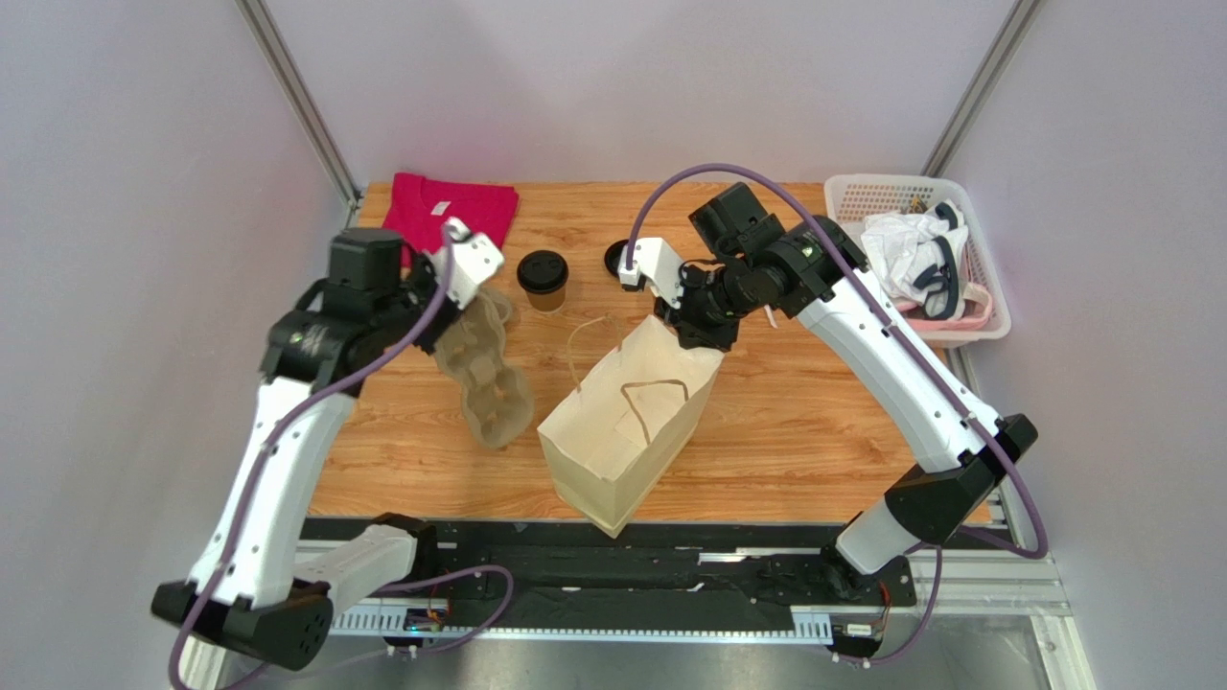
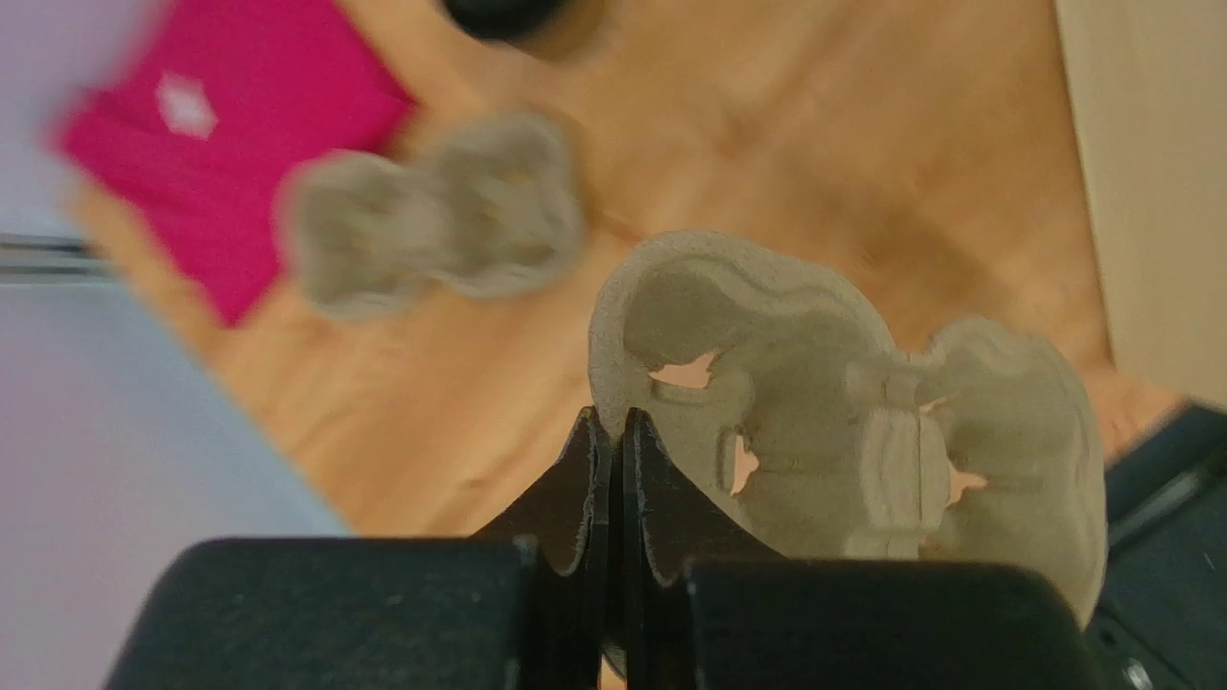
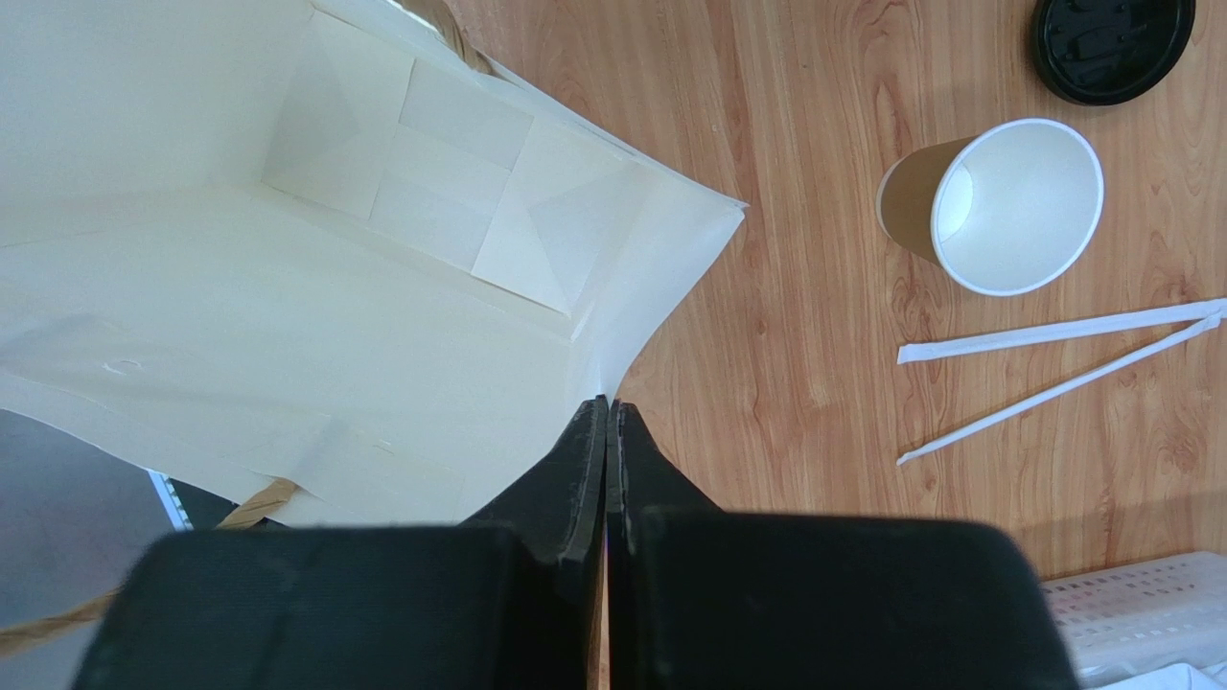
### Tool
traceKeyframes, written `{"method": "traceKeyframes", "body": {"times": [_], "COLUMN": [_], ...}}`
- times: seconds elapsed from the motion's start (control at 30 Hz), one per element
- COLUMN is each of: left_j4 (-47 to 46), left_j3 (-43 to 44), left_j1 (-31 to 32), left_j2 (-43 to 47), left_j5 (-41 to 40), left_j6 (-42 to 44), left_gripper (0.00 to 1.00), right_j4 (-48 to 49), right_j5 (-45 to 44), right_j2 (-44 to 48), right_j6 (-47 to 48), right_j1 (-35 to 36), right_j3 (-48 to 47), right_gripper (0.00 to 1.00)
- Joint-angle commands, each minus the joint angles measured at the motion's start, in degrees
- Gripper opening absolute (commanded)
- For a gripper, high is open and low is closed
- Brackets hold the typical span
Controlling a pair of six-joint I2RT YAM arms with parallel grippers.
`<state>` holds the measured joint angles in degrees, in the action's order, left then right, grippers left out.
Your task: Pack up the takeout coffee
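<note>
The takeout coffee, a tan cup under a black lid, stands at the back middle of the table; its lid just shows at the top edge of the left wrist view. My left gripper is shut on the edge of a grey pulp cup carrier and holds it above the wood, left of the coffee. My right gripper is shut on the rim of the paper bag, whose mouth gapes and shows a bare white inside.
A second pulp carrier lies below on the table beside a pink cloth. An open tan cup, a loose black lid and two wrapped straws lie behind the bag. A white basket holds cloths at back right.
</note>
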<state>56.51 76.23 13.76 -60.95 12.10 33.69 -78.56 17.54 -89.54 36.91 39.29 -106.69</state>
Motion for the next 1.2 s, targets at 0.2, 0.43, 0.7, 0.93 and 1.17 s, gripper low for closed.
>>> {"method": "traceKeyframes", "body": {"times": [0.2, 0.43, 0.7, 0.93, 1.17], "left_j4": [-8.5, -13.1, -13.5, -11.2, -9.8], "left_j3": [-17.0, -20.7, -17.9, -13.8, -14.8], "left_j1": [-7.9, -8.5, -9.5, -9.7, -9.7], "left_j2": [-7.3, -15.1, -24.8, -29.4, -29.8], "left_j5": [22.4, 24.4, 21.1, 17.7, 15.1], "left_j6": [19.9, 28.9, 28.7, 28.5, 31.1], "left_gripper": [0.0, 0.05, 0.32, 0.43, 0.44], "right_j4": [-10.6, -11.0, -11.9, -12.2, -12.5], "right_j5": [0.0, 0.4, 0.6, 0.6, 0.4], "right_j2": [0.7, 0.2, -1.1, -1.3, -1.7], "right_j6": [0.9, 0.3, 0.4, 0.4, 0.4], "right_j1": [-0.2, -0.3, -0.3, -0.3, -0.2], "right_j3": [-1.6, -2.7, -4.3, -4.6, -5.2], "right_gripper": [0.0, 0.0, 0.0, 0.0, 0.0]}}
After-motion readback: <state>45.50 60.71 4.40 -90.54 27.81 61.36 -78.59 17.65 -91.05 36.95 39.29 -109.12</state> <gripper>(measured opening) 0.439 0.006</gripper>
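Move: The left hand already grips the two-cup carrier by an end rim. The bare table spot it goes to centres about 6 cm back, roughly level sideways and some 25 cm below. From this hand the other carrier lies about 20 cm ahead and 6 cm left, the black-lidded coffee cup about 19 cm ahead and 8 cm right, and the paper bag some 22 cm right and 4 cm back. From the right hand, the spot is roughly 29 cm left, 9 cm back and 25 cm below. The left fingers let go of the carrier's end rim once it is down, spreading to nearly half open with the rim between them. Before that the hand plunges, then sinks more slowly onto the bare table, about 21 cm in all, edging back and then forward, while the wrist tips to point more steeply down and turns some 20 degrees clockwise. ##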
